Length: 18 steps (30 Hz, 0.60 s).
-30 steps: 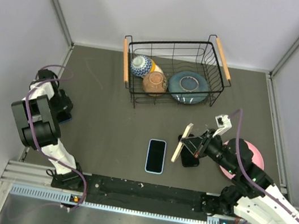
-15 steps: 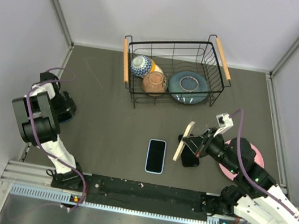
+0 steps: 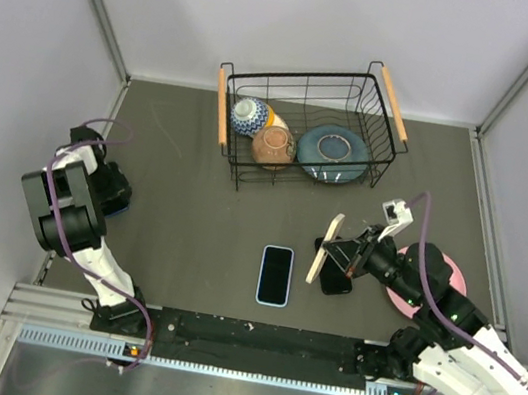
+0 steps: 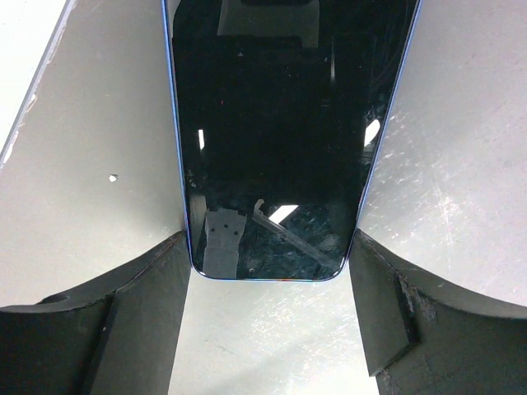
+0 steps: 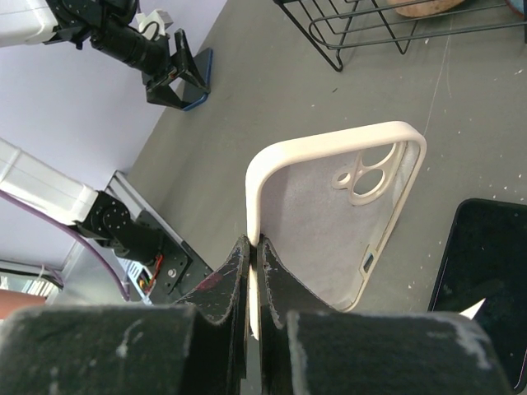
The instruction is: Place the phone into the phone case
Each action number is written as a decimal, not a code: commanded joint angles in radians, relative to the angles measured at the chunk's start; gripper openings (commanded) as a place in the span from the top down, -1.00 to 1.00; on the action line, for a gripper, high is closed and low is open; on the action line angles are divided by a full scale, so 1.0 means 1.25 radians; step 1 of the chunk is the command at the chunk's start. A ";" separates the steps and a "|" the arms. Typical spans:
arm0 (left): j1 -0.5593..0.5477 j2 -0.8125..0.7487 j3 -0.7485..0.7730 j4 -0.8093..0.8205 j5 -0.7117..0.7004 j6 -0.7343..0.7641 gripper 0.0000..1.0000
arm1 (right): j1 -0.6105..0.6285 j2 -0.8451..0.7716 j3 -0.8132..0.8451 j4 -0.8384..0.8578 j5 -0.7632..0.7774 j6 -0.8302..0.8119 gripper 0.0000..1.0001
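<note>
Three dark-screened phones are in view. One with a blue rim lies flat at the table's far left, its lower end between the fingertips of my left gripper; both fingertips touch its long edges. Another phone lies face up at the middle of the table, near the front. To its right, my right gripper is shut on the rim of the cream phone case, holding it upright on edge above the table. The case's open inner side and camera cut-out face the wrist camera.
A black wire basket with wooden handles stands at the back, holding a patterned bowl, a brown bowl and a dark teal plate. A pink plate lies under the right arm. Walls close in left and right.
The left gripper's fingers have drawn inward onto the blue-rimmed phone. The left wrist shifted slightly. The right arm and the case have barely moved.
</note>
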State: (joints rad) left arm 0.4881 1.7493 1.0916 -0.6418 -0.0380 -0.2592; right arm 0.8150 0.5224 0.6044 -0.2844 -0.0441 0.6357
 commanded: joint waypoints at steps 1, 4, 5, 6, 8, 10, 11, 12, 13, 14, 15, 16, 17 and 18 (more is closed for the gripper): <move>-0.008 -0.025 -0.014 -0.007 0.073 -0.001 -0.15 | 0.001 0.008 0.047 0.026 0.008 -0.003 1.00; -0.025 -0.049 -0.024 -0.015 0.114 -0.005 -0.11 | 0.001 0.012 0.044 0.027 0.006 0.002 1.00; -0.037 -0.057 -0.033 -0.018 0.121 -0.009 -0.10 | 0.001 0.010 0.043 0.027 0.005 0.007 1.00; -0.043 -0.065 -0.036 -0.018 0.131 -0.013 -0.09 | 0.001 0.008 0.040 0.029 0.005 0.009 1.00; -0.057 -0.085 -0.057 -0.022 0.141 -0.036 -0.03 | 0.001 0.007 0.033 0.032 0.007 0.012 1.00; -0.066 -0.100 -0.067 -0.025 0.203 -0.047 0.01 | 0.001 0.008 0.026 0.034 0.012 0.015 1.00; -0.080 -0.106 -0.077 -0.029 0.226 -0.047 0.04 | 0.001 0.009 0.025 0.035 0.012 0.019 1.00; -0.086 -0.114 -0.082 -0.039 0.235 -0.050 0.05 | 0.001 0.015 0.023 0.036 0.012 0.020 1.00; -0.095 -0.149 -0.091 -0.040 0.243 -0.055 0.06 | 0.001 0.019 0.023 0.037 0.006 0.022 1.00; -0.115 -0.171 -0.122 -0.030 0.248 -0.060 0.06 | 0.001 0.025 0.023 0.039 0.001 0.025 1.00; -0.127 -0.192 -0.139 -0.024 0.252 -0.074 0.07 | 0.001 0.031 0.023 0.043 -0.010 0.028 1.00; -0.140 -0.232 -0.155 -0.019 0.262 -0.076 0.08 | 0.001 0.047 0.023 0.046 -0.016 0.030 1.00; -0.172 -0.251 -0.182 -0.019 0.255 -0.080 0.08 | 0.001 0.053 0.022 0.051 -0.024 0.041 1.00; -0.190 -0.269 -0.195 -0.017 0.251 -0.094 0.09 | 0.001 0.063 0.021 0.056 -0.043 0.051 1.00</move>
State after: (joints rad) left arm 0.3260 1.5402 0.9070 -0.6651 0.2123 -0.3271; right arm 0.8150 0.5625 0.6044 -0.2741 -0.0517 0.6632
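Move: The left hand grips the near end of a blue-edged phone at the table's left side. The cream phone case lies about 54 cm to this hand's right, 11 cm nearer and 21 cm higher; the blue-cased phone is roughly 43 cm right and 12 cm back, the black phone 57 cm right and 8 cm back, both at table level. From the right hand, the case's middle is about 3 cm ahead and 2 cm right, at its own height. Keeping its grip on both long edges of the blue-edged phone, the left hand carries it right towards the raised cream case, gathering speed over some 11 cm, with a slight rise. On the way the wrist rolls about 15 degrees, fingertips swinging right, and turns a little clockwise. The right hand keeps the case pinched by one long side, almost still. ##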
